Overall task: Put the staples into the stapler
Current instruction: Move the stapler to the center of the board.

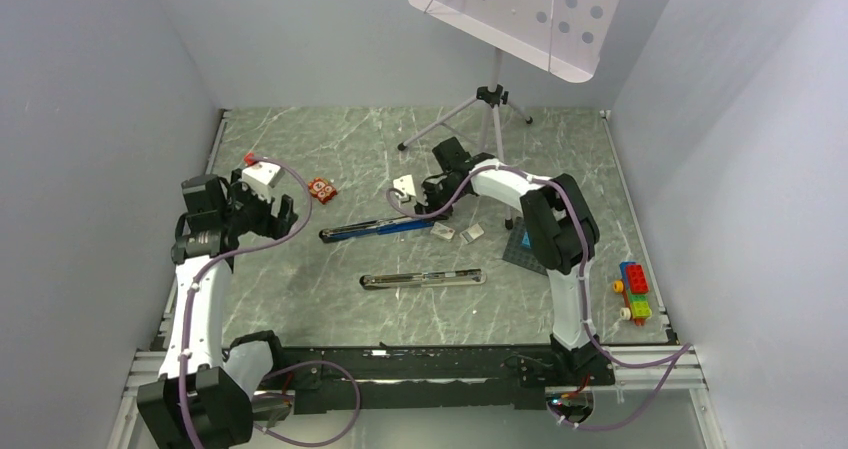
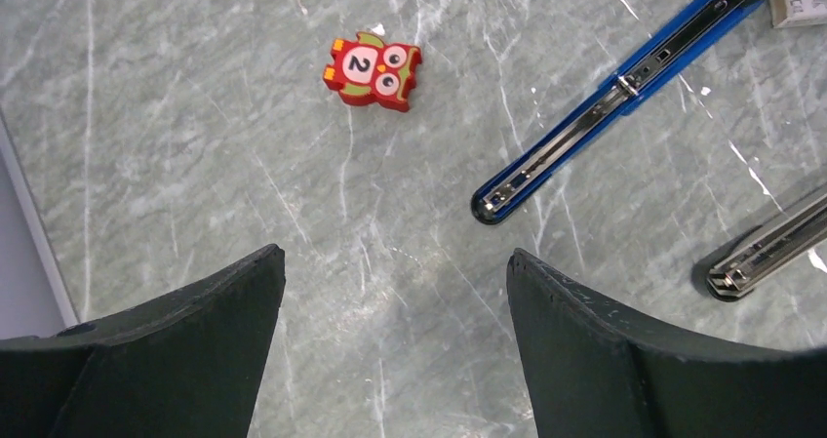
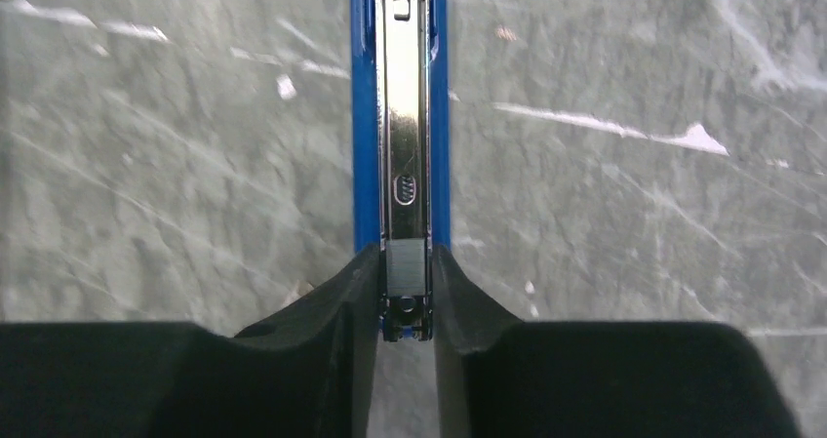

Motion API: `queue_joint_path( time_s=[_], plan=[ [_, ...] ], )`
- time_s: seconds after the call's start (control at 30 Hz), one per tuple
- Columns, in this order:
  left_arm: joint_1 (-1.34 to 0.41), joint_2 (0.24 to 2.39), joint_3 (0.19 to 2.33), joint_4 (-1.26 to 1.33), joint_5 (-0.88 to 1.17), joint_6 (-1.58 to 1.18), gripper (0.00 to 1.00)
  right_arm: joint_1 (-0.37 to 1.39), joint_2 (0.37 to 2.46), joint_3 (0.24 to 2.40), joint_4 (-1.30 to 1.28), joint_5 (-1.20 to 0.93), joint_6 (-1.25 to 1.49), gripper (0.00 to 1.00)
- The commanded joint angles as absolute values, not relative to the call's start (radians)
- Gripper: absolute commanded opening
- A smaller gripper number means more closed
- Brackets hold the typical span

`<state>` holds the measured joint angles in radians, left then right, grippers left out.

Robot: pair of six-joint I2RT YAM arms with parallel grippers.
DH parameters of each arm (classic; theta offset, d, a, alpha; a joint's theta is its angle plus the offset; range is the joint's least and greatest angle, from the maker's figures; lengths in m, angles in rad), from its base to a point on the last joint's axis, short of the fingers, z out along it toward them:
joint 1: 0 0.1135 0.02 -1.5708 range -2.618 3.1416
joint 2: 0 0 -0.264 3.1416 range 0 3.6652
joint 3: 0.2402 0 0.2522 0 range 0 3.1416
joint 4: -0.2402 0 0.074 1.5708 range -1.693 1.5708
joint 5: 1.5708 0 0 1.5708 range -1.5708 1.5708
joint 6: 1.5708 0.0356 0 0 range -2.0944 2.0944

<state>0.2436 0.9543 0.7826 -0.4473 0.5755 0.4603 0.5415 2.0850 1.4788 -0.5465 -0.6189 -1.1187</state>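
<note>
The blue stapler (image 1: pixel 375 229) lies opened out flat on the table, its silver rail (image 3: pixel 405 116) facing up. In the right wrist view, the staples (image 3: pixel 405 270), a small grey block, sit in the near end of that rail. My right gripper (image 3: pixel 405 253) is opening at the staples, its black fingers on both sides. In the top view the right gripper (image 1: pixel 402 205) hangs over the stapler's right half. My left gripper (image 2: pixel 395 260) hovers open and empty over bare table, short of the stapler's left tip (image 2: pixel 492 204).
A second, silver stapler (image 1: pixel 422 280) lies nearer the arms. A red owl toy (image 2: pixel 373 70) sits at the far left. Two small white boxes (image 1: pixel 457 232) lie by the blue stapler's right end. Toy bricks (image 1: pixel 632 291) and a dark mat (image 1: pixel 520 252) are at the right, a tripod stand (image 1: pixel 490 109) behind.
</note>
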Motion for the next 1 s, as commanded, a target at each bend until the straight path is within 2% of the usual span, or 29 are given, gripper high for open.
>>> queue_joint_path(
  time_s=[0.0,0.2,0.3,0.4,0.53,0.7,0.97],
  plan=[
    [0.242,0.929,0.771,-0.338,0.598,0.472,0.87,0.504,2.108,1.523,-0.638,-0.622,-1.254,0.4],
    [0.241,0.885,0.739,-0.284,0.63,0.409,0.86,0.527,2.125,1.579,-0.639,-0.735,-1.23,0.63],
    [0.242,0.866,0.716,-0.285,0.632,0.41,0.87,0.545,2.146,1.608,-0.597,-0.788,-1.192,0.69],
    [0.242,0.844,0.687,-0.287,0.649,0.419,0.86,0.568,2.188,1.657,-0.563,-0.832,-1.133,0.71],
    [0.242,0.813,0.651,-0.298,0.655,0.438,0.86,0.589,2.32,1.83,-0.663,-0.876,-1.087,0.72],
    [0.244,0.812,0.639,-0.355,0.658,0.501,0.86,0.605,2.379,1.919,-0.74,-0.859,-1.113,0.68],
    [0.245,0.816,0.615,-0.338,0.649,0.508,0.86,0.616,2.313,1.83,-0.763,-0.83,-1.14,0.7]
  ],
)
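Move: The right hand still pinches the right-hand end of the opened-out blue stapler, whose middle lies about 11 cm to its left and 2 cm back, barely 1 cm lower. The staple box lies roughly 3 cm right and 3 cm back, the loose staples about 9 cm right and 4 cm back, the silver stapler's middle some 14 cm back and 1 cm left. From the left hand, the blue stapler's middle is about 18 cm right, 4 cm ahead and 17 cm below. Rightward by a centimetre first, the right hand opens wide and lets go of the blue stapler's end, then runs back left about 9 cm along its body, turning slightly counter-clockwise. It settles low, the open fingers straddling the stapler just short of the hinge. The empty left hand rises a little, then sinks and draws back slightly, staying open. ##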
